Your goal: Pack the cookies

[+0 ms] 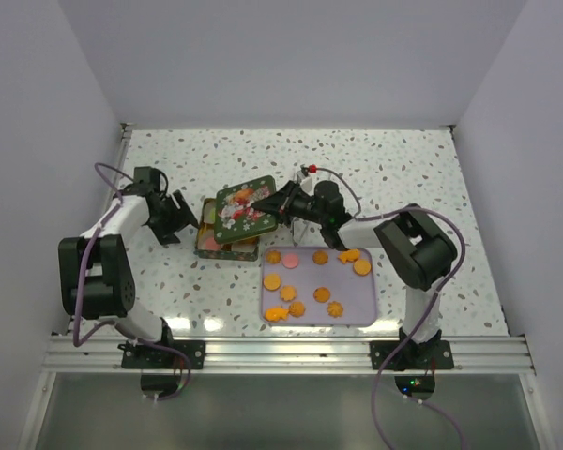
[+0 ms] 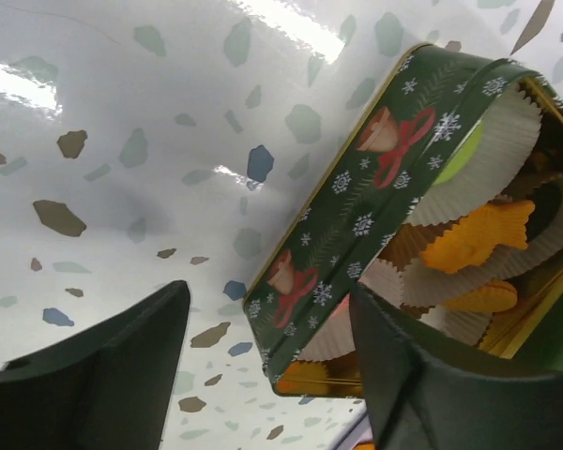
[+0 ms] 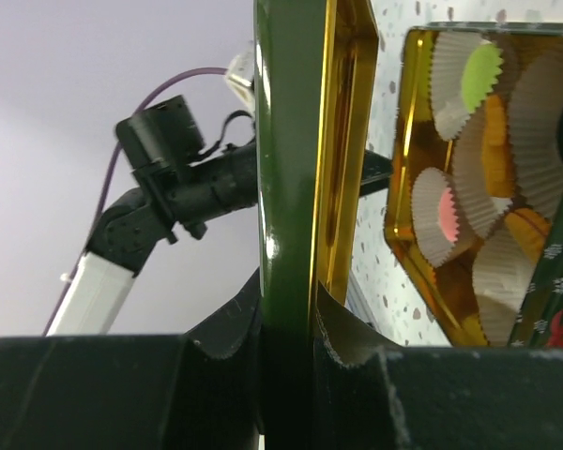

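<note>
Several orange cookies (image 1: 322,294) and a pink one (image 1: 291,262) lie on a lavender tray (image 1: 357,305). More cookies sit in white paper cups inside the green Christmas tin (image 2: 357,216): an orange fish shape (image 2: 479,236), a green round (image 3: 480,75) and a pink round (image 3: 448,211). My right gripper (image 3: 286,319) is shut on the edge of the tin's green lid (image 3: 286,169), and it holds the lid (image 1: 245,210) tilted over the tin (image 1: 205,242). My left gripper (image 2: 267,366) is open at the tin's left side.
The speckled tabletop (image 1: 385,169) runs back to white walls on three sides. The left arm (image 3: 169,178) shows behind the lid in the right wrist view. Both arm bases stand on the rail (image 1: 291,353) at the near edge.
</note>
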You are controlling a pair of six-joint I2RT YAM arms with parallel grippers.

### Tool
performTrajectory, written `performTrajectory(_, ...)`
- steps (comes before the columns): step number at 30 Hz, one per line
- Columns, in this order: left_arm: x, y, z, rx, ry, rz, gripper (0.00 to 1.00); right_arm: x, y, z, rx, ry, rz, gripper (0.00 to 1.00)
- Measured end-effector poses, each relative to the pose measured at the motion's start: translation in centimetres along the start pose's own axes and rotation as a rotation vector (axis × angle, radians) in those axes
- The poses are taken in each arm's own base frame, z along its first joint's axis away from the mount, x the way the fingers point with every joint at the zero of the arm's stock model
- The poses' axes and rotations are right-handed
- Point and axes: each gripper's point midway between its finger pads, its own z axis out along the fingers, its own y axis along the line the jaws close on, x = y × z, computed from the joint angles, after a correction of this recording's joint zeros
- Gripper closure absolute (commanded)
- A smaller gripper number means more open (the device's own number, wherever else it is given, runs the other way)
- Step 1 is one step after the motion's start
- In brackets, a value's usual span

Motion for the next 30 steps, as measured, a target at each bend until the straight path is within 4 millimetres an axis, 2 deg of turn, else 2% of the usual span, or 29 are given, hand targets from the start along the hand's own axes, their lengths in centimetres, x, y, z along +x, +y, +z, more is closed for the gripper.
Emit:
performTrajectory(1, -0.1, -0.2, 0.0, 0.011, -0.002, 0.004, 0.36, 0.2, -0.5, 0.3, 0.006, -0.002, -0.001, 1.00)
performTrajectory(3, -0.3, -0.6, 0.0, 0.031, -0.009, 0.018, 0.45, 0.4, -1.6, 0.7, 0.025, -0.011, 0.005, 1.00)
performTrajectory(6, -0.5, -0.9, 0.0, 0.049, -0.015, 0.027, 0.51, 0.6, -2.8, 1.2, 0.043, -0.023, 0.002, 1.00)
performTrajectory(10, -0.7, -1.0, 0.0, 0.056, -0.020, 0.025, 0.52, 0.3, -4.1, 1.5, 0.058, -0.045, -0.001, 1.00)
performTrajectory(13, -1.2, -0.6, -0.1, 0.055, -0.030, 0.024, 0.46, 0.2, -4.6, 1.7, 0.057, -0.046, -0.003, 1.00)
performTrajectory(20, -2.6, 1.5, -0.6, 0.006, -0.078, 0.018, 0.49, 0.3, -4.7, 1.8, 0.045, -0.050, -0.012, 1.00)
performTrajectory(25, -3.1, 2.1, -0.7, -0.005, -0.091, 0.012, 0.48, 0.2, -4.8, 1.9, 0.044, -0.055, -0.014, 1.00)
performTrajectory(30, -3.0, 2.4, -0.2, -0.013, -0.080, 0.014, 0.58, 0.2, -5.0, 1.9, 0.047, -0.055, -0.013, 1.00)
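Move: The cookie tin's middle lies about 10 cm to the left hand's right, a centimetre nearer the base and 2 cm lower; its pink cookie is some 7 cm right and 6 cm back from that hand. From the right hand, which already holds the lid, the tin is about 8 cm left, 4 cm back and 13 cm down. The cookie tray is roughly 16 cm right, 19 cm back and 16 cm below that same hand. The tin's near left corner is straddled by the left fingers, which close to about half open and, after easing a centimetre forward, go some 4 cm left, dragging that corner along. Meanwhile the right hand keeps its pinch on the lid and lowers it about 5 cm towards the tin, drifting slightly left, then holds it there; whether the lid touches the rim can't be seen. ##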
